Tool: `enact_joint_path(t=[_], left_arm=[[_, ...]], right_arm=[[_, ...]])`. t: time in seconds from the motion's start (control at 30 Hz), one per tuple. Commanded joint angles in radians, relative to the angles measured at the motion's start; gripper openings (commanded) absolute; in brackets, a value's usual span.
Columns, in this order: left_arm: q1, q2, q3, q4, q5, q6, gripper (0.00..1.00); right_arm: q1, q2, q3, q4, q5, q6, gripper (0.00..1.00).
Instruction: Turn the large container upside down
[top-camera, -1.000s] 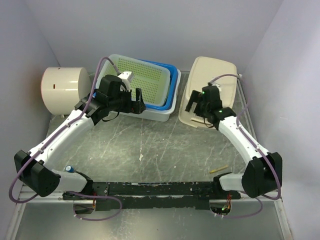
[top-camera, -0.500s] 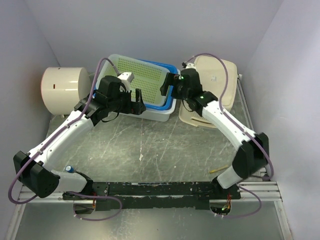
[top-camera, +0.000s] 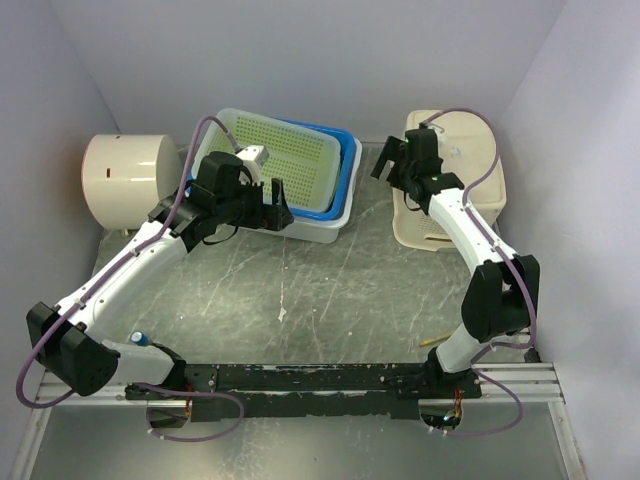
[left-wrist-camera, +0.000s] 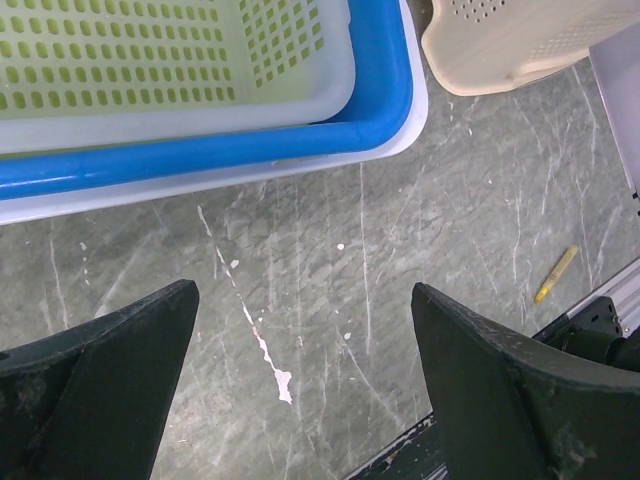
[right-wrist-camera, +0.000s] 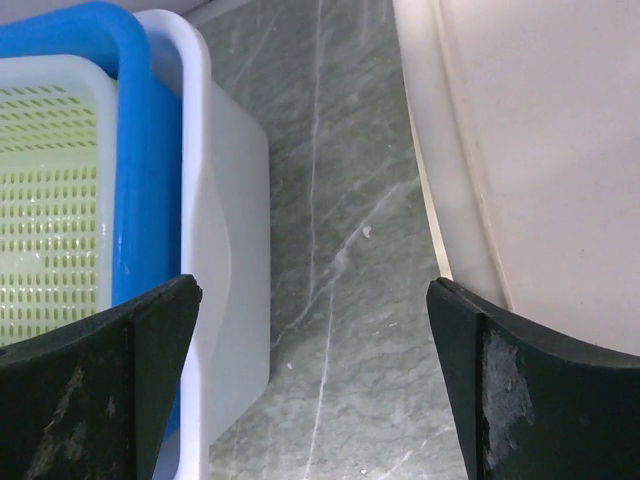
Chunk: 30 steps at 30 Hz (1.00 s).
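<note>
The large container (top-camera: 455, 150), a beige perforated tub, lies bottom up at the back right by the wall; it also shows in the wrist views (left-wrist-camera: 510, 40) (right-wrist-camera: 540, 130). My right gripper (top-camera: 392, 163) (right-wrist-camera: 315, 380) hangs open over the bare strip of table to the left of the container, holding nothing. On the other side of that strip stands a white tub (top-camera: 310, 228) (right-wrist-camera: 235, 250) with a blue tub (top-camera: 345, 165) and a green basket (top-camera: 280, 150) nested in it. My left gripper (top-camera: 275, 200) (left-wrist-camera: 305, 370) is open and empty above the table, just in front of the white tub.
A cream cylinder (top-camera: 120, 180) lies on its side at the back left. A short yellow stick (top-camera: 437, 339) (left-wrist-camera: 555, 273) rests near the right arm's base. A small blue-topped object (top-camera: 140, 340) sits by the left base. Walls close in on three sides.
My right arm swung from the beige container's near edge to the left, then back toward the gap. The beige container has shifted right toward the wall. The left arm has not moved.
</note>
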Motion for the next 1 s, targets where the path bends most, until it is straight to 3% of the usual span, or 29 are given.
enact_joint_path(t=[0.0, 0.33, 0.67, 0.97], left_arm=[[0.004, 0.013, 0.022, 0.013, 0.037, 0.019, 1.0], [0.004, 0.022, -0.008, 0.057, 0.08, -0.002, 1.0], [0.004, 0.026, 0.044, 0.014, 0.032, 0.022, 1.0], [0.004, 0.061, 0.109, 0.004, 0.001, 0.037, 1.0]], right_arm=[[0.01, -0.032, 0.027, -0.023, -0.009, -0.059, 0.99], [0.013, 0.079, 0.102, 0.007, -0.067, -0.126, 0.99], [-0.001, 0.291, 0.344, -0.147, 0.337, -0.069, 1.0], [-0.007, 0.295, 0.404, -0.173, 0.337, -0.089, 1.0]])
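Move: The large container stands upside down to the right hand's right, its middle about 14 cm right, 2 cm ahead and some 9 cm below the hand, its left wall right beside the right finger. The white tub's middle is about 22 cm to the hand's left, level with it fore and aft and 12 cm lower; the green basket in it is 24 cm left and 2 cm ahead, 9 cm below. From the left hand the container is roughly 18 cm ahead, 35 cm right and 14 cm lower. Forward by about 6.5 cm along the container's left wall, after barely moving at first, the open right hand then swings right about 5 cm, dipping and partly coming back up. The right finger stays against that wall and pushes the container to the right, away from the tubs, while the wrist rolls its left side down some 15 degrees and turns clockwise. ##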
